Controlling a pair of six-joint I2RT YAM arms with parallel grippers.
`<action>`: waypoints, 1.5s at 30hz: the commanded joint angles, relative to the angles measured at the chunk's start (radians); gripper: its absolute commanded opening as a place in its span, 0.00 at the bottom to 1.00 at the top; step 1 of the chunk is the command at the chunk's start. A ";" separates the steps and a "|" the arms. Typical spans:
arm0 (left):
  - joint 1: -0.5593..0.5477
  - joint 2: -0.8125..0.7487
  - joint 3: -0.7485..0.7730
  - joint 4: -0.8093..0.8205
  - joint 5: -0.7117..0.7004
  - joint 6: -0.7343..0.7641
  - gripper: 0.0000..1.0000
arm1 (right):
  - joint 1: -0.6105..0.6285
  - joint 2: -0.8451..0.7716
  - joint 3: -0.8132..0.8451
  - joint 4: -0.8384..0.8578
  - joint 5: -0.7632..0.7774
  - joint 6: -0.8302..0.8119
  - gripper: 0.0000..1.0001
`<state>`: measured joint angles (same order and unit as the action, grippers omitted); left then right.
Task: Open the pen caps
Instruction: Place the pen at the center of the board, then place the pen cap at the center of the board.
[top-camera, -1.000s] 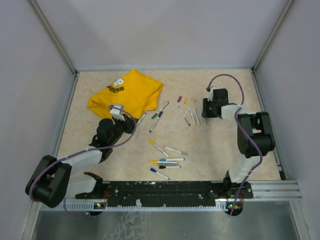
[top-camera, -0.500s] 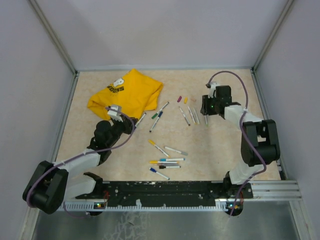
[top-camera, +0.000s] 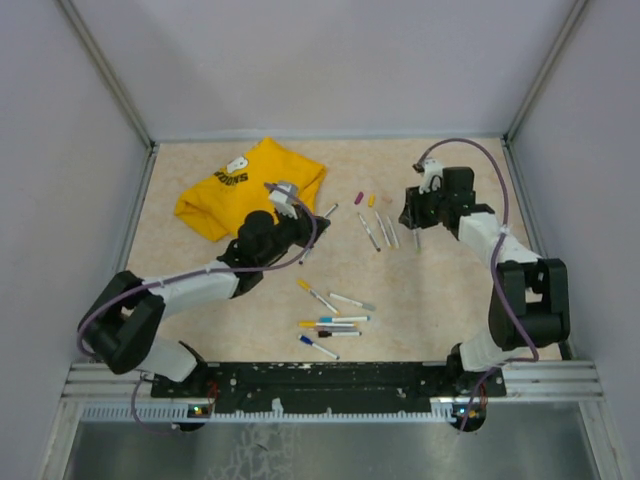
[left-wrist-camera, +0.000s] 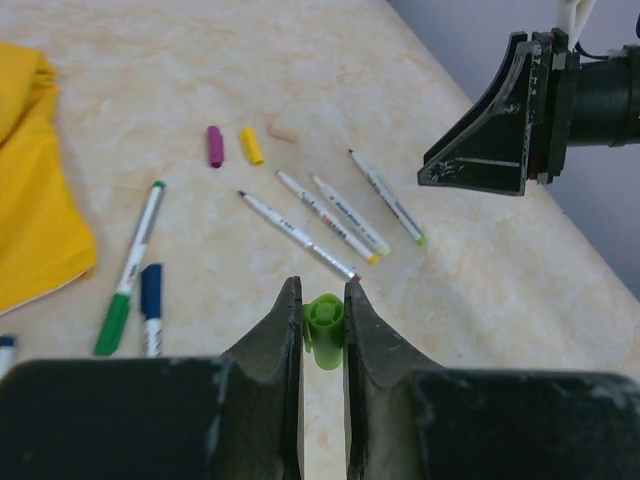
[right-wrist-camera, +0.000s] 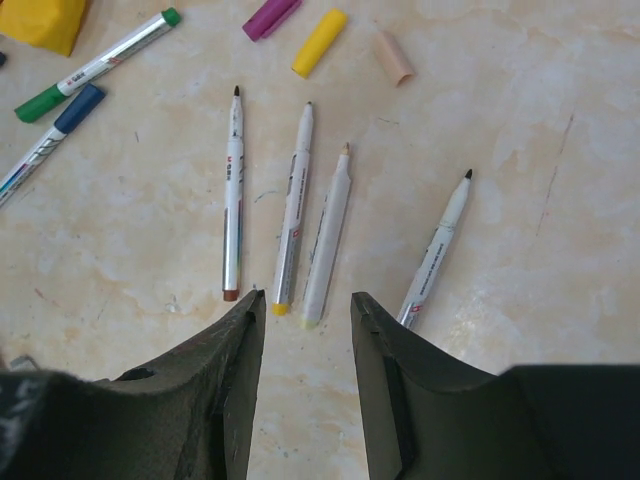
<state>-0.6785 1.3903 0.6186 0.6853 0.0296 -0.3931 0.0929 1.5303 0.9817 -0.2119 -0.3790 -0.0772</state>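
Observation:
My left gripper (left-wrist-camera: 322, 290) (top-camera: 305, 222) is shut on a green pen cap (left-wrist-camera: 326, 328), held well above the table. Ahead of it lie loose purple (left-wrist-camera: 214, 146), yellow (left-wrist-camera: 251, 145) and beige (left-wrist-camera: 285, 131) pen caps. My right gripper (right-wrist-camera: 306, 300) (top-camera: 410, 218) stands open with nothing between its fingers, low over several uncapped pens: a brown-ended one (right-wrist-camera: 233, 195), a yellow-ended one (right-wrist-camera: 293, 205), a pale one (right-wrist-camera: 330, 230) and one off to the right (right-wrist-camera: 435, 250). A green-capped pen (left-wrist-camera: 128, 275) and a blue-capped pen (left-wrist-camera: 151, 305) lie to the left.
A crumpled yellow T-shirt (top-camera: 240, 185) lies at the back left, close to my left arm. Several capped pens (top-camera: 330, 325) are bunched near the front middle of the table. Metal rails and grey walls (top-camera: 130, 110) enclose the tabletop.
My left arm has swung right and forward from beside the T-shirt toward the uncapped pens, keeping the green cap. The right jaws have widened slightly and shifted a little farther back.

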 joint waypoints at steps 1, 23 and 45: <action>-0.056 0.183 0.217 -0.127 -0.032 -0.072 0.00 | -0.051 -0.076 0.018 -0.007 -0.105 -0.028 0.40; -0.147 1.027 1.415 -0.705 -0.140 -0.306 0.00 | -0.214 -0.022 0.020 0.017 -0.005 0.144 0.39; -0.145 1.307 1.659 -0.541 -0.201 -0.378 0.08 | -0.232 -0.019 0.010 0.029 0.007 0.175 0.37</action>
<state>-0.8230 2.6568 2.2322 0.0944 -0.1661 -0.7563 -0.1295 1.5169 0.9813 -0.2241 -0.3729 0.0875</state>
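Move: The green cap is already in the left fingers; its bare spot at the right end of the cap row lies about 16 cm ahead, 25 cm right and 17 cm below. Left of that spot, level with it, are the peach cap some 5 cm off and the yellow cap 11 cm off; the uncapped green-ended pen's middle lies 3 cm right and 9 cm nearer. From the right hand the spot is roughly 11 cm ahead, straight on, and 8 cm below. The green cap, still pinched, is carried by the left hand some 25 cm right and 17 cm forward while sinking about 10 cm, past the yellow and peach caps towards the row's free end, fingers tipping down some 20 degrees. The right hand, empty and open, clears off rightwards from the uncapped pen, first rising, then sinking back, and turns clockwise. ##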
